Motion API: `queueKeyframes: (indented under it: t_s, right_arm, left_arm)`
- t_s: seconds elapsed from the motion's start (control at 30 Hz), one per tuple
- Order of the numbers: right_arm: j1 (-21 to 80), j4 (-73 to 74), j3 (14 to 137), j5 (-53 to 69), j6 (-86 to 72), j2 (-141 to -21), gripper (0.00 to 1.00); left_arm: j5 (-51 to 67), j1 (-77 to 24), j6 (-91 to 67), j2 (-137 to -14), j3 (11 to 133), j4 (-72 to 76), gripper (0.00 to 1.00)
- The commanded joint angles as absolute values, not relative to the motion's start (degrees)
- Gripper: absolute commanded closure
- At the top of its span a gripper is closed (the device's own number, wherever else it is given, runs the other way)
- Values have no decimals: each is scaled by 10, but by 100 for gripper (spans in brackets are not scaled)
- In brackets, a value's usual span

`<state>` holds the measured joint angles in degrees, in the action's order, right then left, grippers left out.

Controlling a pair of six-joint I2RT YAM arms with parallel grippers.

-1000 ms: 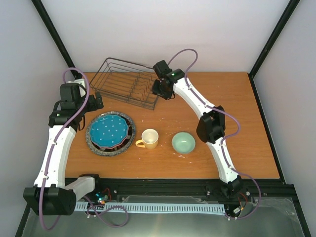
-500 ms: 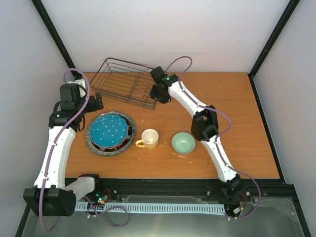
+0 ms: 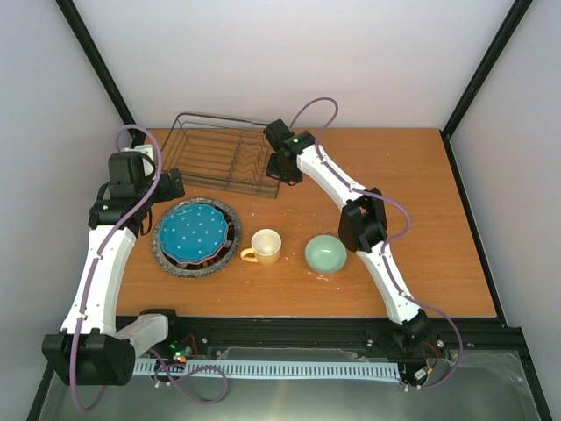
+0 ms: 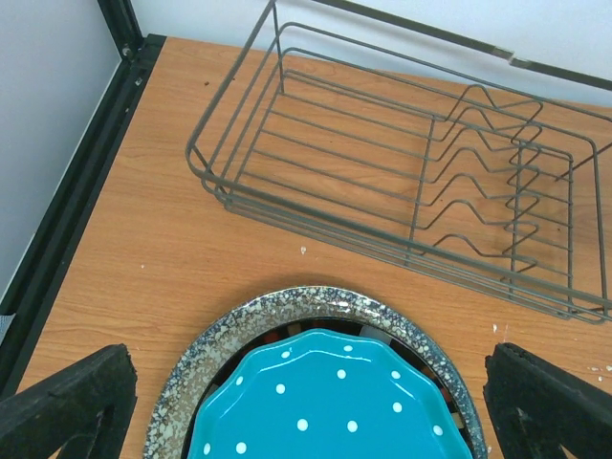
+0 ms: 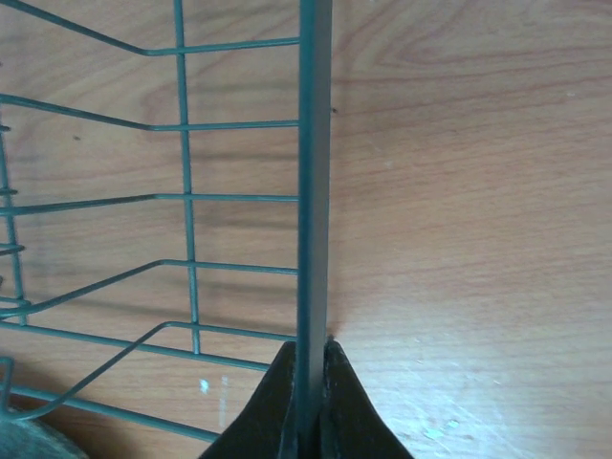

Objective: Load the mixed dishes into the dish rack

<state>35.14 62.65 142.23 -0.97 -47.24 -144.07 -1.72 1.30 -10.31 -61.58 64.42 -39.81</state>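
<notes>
The black wire dish rack [image 3: 219, 158] stands empty at the back left of the table. My right gripper [image 3: 280, 168] is shut on the rim wire [image 5: 314, 143] at the rack's right end, its jaws pinching the wire [image 5: 311, 352]. My left gripper [image 3: 166, 184] is open and empty, above the far edge of the plate stack [image 4: 306, 411]. The teal white-dotted plate [image 3: 195, 232] lies on top, over a dark-rimmed plate [image 4: 287, 333] and the grey speckled plate [image 3: 166, 260]. The pink plate is hidden. The yellow mug [image 3: 265, 246] and pale green bowl [image 3: 325, 253] stand to the right.
A black frame post [image 4: 91, 182] runs along the table's left edge, close to the rack's left end [image 4: 206, 158]. White walls close off the back and both sides.
My right gripper has moved left and back with the rack's right end in it. The rack has swung round to lie nearly parallel to the back wall. The left arm has barely moved.
</notes>
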Motion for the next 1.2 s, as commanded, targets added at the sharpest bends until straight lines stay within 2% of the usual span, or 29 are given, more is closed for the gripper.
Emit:
queueKeyframes:
  t_s: [0.0, 0.27, 0.9, 1.17]
  right_arm:
    - [343, 643, 1427, -74, -429, -1379, 97]
    - [294, 667, 1412, -111, -357, -1325, 97]
    - [164, 728, 1294, -24, -110, -1238, 97]
    - [115, 661, 1099, -10, -102, -1152, 97]
  left_arm:
    - [-18, 16, -94, -598, 644, -389, 0]
    - [-20, 16, -100, -586, 624, -394, 0]
    - [0, 16, -102, -593, 614, -388, 0]
    - [-2, 16, -109, -598, 604, -389, 0]
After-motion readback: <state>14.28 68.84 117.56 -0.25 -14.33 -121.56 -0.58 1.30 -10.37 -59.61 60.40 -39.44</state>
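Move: The right hand is already shut on the top rim of the dish rack's right end. The rack's middle lies about 18 cm to the hand's left, 3 cm farther out and 4 cm lower; the clear table it is taken to starts some 20 cm to the hand's right. Nearer the base, the mug stands 20 cm back and 6 cm left, the bowl 22 cm back and 12 cm right. From the left hand, the rack's middle is about 19 cm ahead, 9 cm right and 21 cm below. Rightwards in one sweep of about 22 cm, the right hand hauls the dish rack by its right-end rim out over the clear table, rising some 6 cm on the way, then easing down a little and drawing slightly back. The fingers keep their pinch while the wrist lifts its right side about 15 degrees and turns some 10 degrees counter-clockwise. ##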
